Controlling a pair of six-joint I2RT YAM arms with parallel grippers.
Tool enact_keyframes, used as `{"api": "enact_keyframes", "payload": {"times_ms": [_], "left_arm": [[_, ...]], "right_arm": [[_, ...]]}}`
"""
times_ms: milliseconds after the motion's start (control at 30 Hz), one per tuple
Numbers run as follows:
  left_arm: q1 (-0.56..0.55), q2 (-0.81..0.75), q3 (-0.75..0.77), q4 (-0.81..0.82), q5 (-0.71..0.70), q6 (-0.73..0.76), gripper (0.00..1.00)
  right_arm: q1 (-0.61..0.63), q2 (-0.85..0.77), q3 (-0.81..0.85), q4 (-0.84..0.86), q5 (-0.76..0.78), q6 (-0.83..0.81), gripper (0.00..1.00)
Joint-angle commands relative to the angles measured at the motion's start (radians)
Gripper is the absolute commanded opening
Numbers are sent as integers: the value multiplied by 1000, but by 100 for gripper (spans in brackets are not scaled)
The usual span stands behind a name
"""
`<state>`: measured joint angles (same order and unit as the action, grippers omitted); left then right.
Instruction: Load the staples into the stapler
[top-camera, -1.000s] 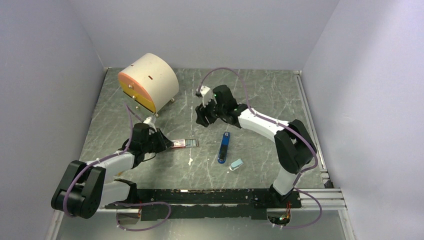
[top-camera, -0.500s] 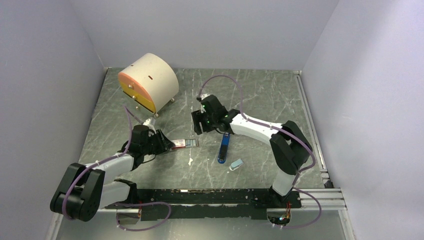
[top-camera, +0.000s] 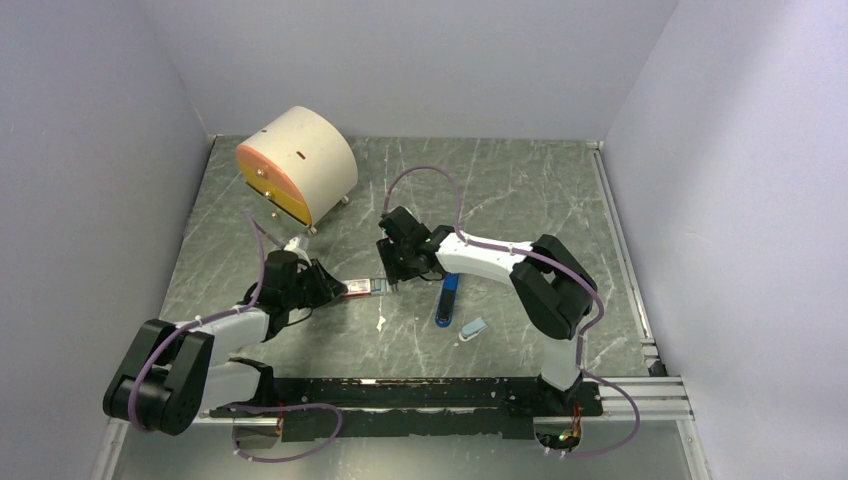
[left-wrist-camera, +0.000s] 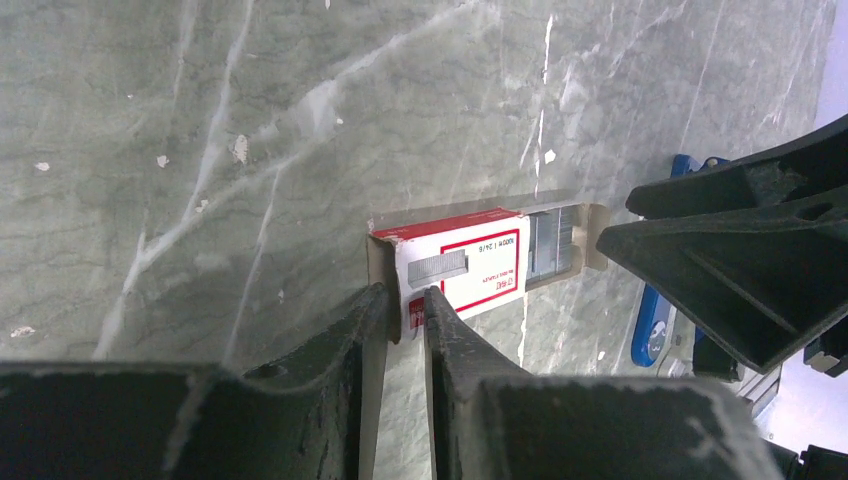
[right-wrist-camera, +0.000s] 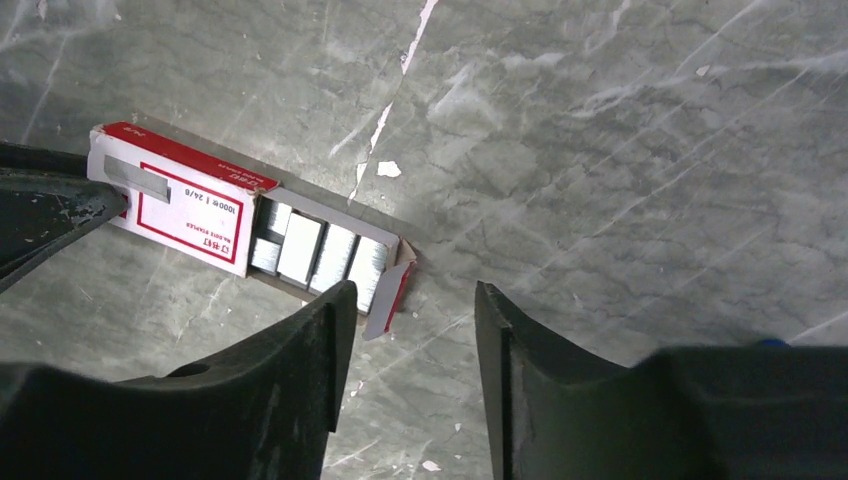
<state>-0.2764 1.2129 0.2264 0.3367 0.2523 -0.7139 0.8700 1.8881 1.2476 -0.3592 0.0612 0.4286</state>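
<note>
The staples (right-wrist-camera: 320, 250) lie as silvery strips in the pulled-out tray of a small red-and-white box (right-wrist-camera: 185, 200) on the table. My left gripper (left-wrist-camera: 405, 300) is shut on the box's closed end, pinching its cardboard edge. My right gripper (right-wrist-camera: 412, 300) hovers open at the tray's open end, with the end flap between its fingers. In the left wrist view its black fingers (left-wrist-camera: 720, 270) stand right beside the staples (left-wrist-camera: 552, 243). The blue stapler (top-camera: 447, 295) lies flat on the table to the right of the box (top-camera: 362, 287), untouched.
A cream drum-shaped holder with an orange face (top-camera: 297, 165) stands at the back left. A short light-blue and white oblong piece (top-camera: 472, 328) lies just below the stapler. Small white scraps dot the marbled table (top-camera: 540, 190). Walls close in on three sides.
My right arm has swung left and down from behind the stapler to the open end of the box. The left gripper has stayed at the box's closed end.
</note>
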Motion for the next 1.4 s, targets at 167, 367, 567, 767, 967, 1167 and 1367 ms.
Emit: {"api": "enact_keyframes", "payload": {"times_ms": [167, 367, 567, 767, 967, 1167, 1367], "left_arm": [[9, 4, -2, 55, -7, 11, 25], [8, -3, -8, 60, -7, 14, 28], [8, -7, -10, 65, -1, 10, 17], [8, -20, -6, 51, -8, 28, 8], [8, -60, -7, 5, -57, 54, 5], [9, -93, -6, -46, -120, 46, 5], [14, -132, 11, -135, -220, 27, 5]], "right_arm": [[9, 34, 45, -72, 11, 31, 39], [9, 43, 49, -86, 2, 43, 33], [9, 39, 49, -80, 2, 57, 18], [9, 48, 59, -93, 37, 68, 2], [-1, 41, 52, -87, 103, 49, 1], [-38, 40, 48, -69, 118, 25, 1], [-94, 40, 47, -37, 125, 7, 1]]}}
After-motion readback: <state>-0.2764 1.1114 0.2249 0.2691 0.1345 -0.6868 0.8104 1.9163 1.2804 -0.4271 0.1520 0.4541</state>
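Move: The right gripper straddles the end flap of the staple tray, which lies about 1 cm back and 1 cm below it. The box sleeve's middle is some 7 cm to its left and 1 cm back; the blue stapler is about 10 cm to its right and 3 cm back. From the left gripper, already around the sleeve's left end, the sleeve's middle is roughly 2 cm right, 1 cm ahead and 1 cm below. Ease the right gripper about 1 cm back and down while closing it to pinch the tray's end flap, and shut the left fingers on the thin card at the sleeve's left end. Then draw the right hand forward and right, some 4 cm in all, away from the sleeve, while the left lifts a little and pulls about 2 cm left. ##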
